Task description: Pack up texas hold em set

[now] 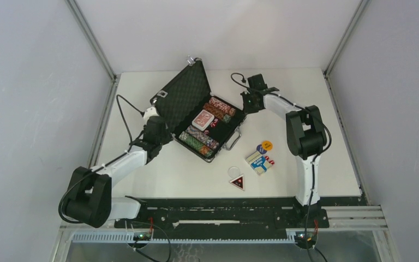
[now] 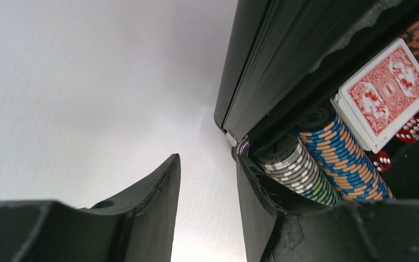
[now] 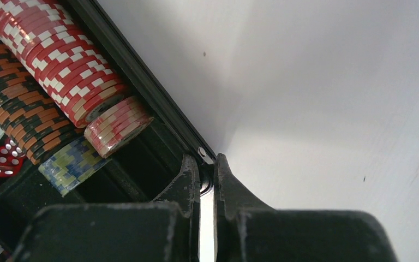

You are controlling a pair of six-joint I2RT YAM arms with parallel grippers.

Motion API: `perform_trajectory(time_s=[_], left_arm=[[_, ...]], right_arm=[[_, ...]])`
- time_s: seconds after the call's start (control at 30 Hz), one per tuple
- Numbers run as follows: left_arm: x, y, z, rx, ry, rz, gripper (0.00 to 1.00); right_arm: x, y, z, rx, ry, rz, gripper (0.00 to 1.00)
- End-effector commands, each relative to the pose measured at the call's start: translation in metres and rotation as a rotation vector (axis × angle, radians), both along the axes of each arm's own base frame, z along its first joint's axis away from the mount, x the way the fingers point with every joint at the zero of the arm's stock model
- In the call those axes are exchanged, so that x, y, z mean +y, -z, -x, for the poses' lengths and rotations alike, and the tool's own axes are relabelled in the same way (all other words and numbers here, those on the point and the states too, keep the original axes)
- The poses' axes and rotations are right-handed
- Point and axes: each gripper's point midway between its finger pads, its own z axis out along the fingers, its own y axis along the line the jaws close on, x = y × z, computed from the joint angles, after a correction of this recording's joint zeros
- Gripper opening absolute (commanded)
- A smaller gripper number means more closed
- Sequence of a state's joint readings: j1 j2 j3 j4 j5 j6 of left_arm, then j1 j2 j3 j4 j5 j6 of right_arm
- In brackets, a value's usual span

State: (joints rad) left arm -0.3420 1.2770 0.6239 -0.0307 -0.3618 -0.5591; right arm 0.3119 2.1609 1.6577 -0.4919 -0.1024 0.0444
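The black briefcase (image 1: 185, 95) lies open mid-table with its foam-lined lid raised toward the back left. Chip stacks (image 1: 198, 141) and a red card deck (image 1: 203, 119) fill the base. A blue card deck (image 1: 257, 161) and small tokens (image 1: 267, 145) lie on the table to its right. My left gripper (image 1: 166, 135) is open at the case's near-left corner. In the left wrist view this gripper (image 2: 207, 158) has only table between its fingers, and one finger touches the corner beside the grey chips (image 2: 292, 164). My right gripper (image 3: 204, 159) is shut on the case rim (image 3: 142, 82) at the right corner.
A triangular black and red token (image 1: 237, 182) and a clear round piece (image 1: 234, 172) lie near the front of the table. Red dice (image 2: 414, 128) sit inside the case. The case handle (image 1: 233, 139) points toward the front right. White walls enclose the table.
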Motion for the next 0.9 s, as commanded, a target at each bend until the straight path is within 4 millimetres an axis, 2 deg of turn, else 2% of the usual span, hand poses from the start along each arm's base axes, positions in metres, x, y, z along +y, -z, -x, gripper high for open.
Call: perform_trajectory(time_s=[0.0,0.1,0.2,0.33,0.53,0.73,0.87], left_arm=[[-0.006,-0.026,-0.031,-0.073,-0.019,0.038,0.47],[-0.009,-0.026,-0.042,-0.075,-0.018,0.046,0.47],[-0.009,-0.028,-0.053,-0.074,-0.025,0.045,0.47],[-0.004,-0.028,-0.066,-0.069,-0.051,0.049,0.47],[0.006,-0.028,-0.084,-0.070,-0.095,0.049,0.47],[0.012,-0.032,-0.102,-0.080,-0.110,0.034,0.48],[0.006,-0.041,-0.122,-0.100,-0.069,0.040,0.48]], right_arm=[[-0.018,0.006,0.046,0.120,0.105,0.004,0.00],[-0.021,0.004,0.061,0.138,0.115,-0.005,0.00],[-0.016,0.000,0.078,0.153,0.101,-0.037,0.00],[-0.019,0.006,0.103,0.170,0.091,0.020,0.00],[-0.010,0.015,0.133,0.192,0.064,0.011,0.00],[-0.001,0.014,0.154,0.192,0.040,-0.002,0.00],[0.005,0.012,0.166,0.189,0.024,-0.018,0.00]])
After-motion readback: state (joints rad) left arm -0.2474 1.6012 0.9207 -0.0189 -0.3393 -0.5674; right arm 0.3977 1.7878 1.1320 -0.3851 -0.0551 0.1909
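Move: At the case's far right corner, the right hand's shut fingers already touch it; the tray's middle lies about 14 cm to their left and 8 cm back, and the orange button some 18 cm back and 6 cm to the right. Beside the left hand, the case's hinge corner sits about 2 cm ahead, 2 cm to the right and 3 cm below, the tray's middle roughly 4 cm ahead and 14 cm right, the card deck 9 cm ahead and 12 cm right. Turning the open case between them, the two hands go opposite ways: the right drags its corner about 12 cm straight back towards the robot, fingers kept shut and height unchanged, while the left travels some 8 cm forward with its half-open fingers unchanged, its right finger bearing on the hinge end of the lid. ##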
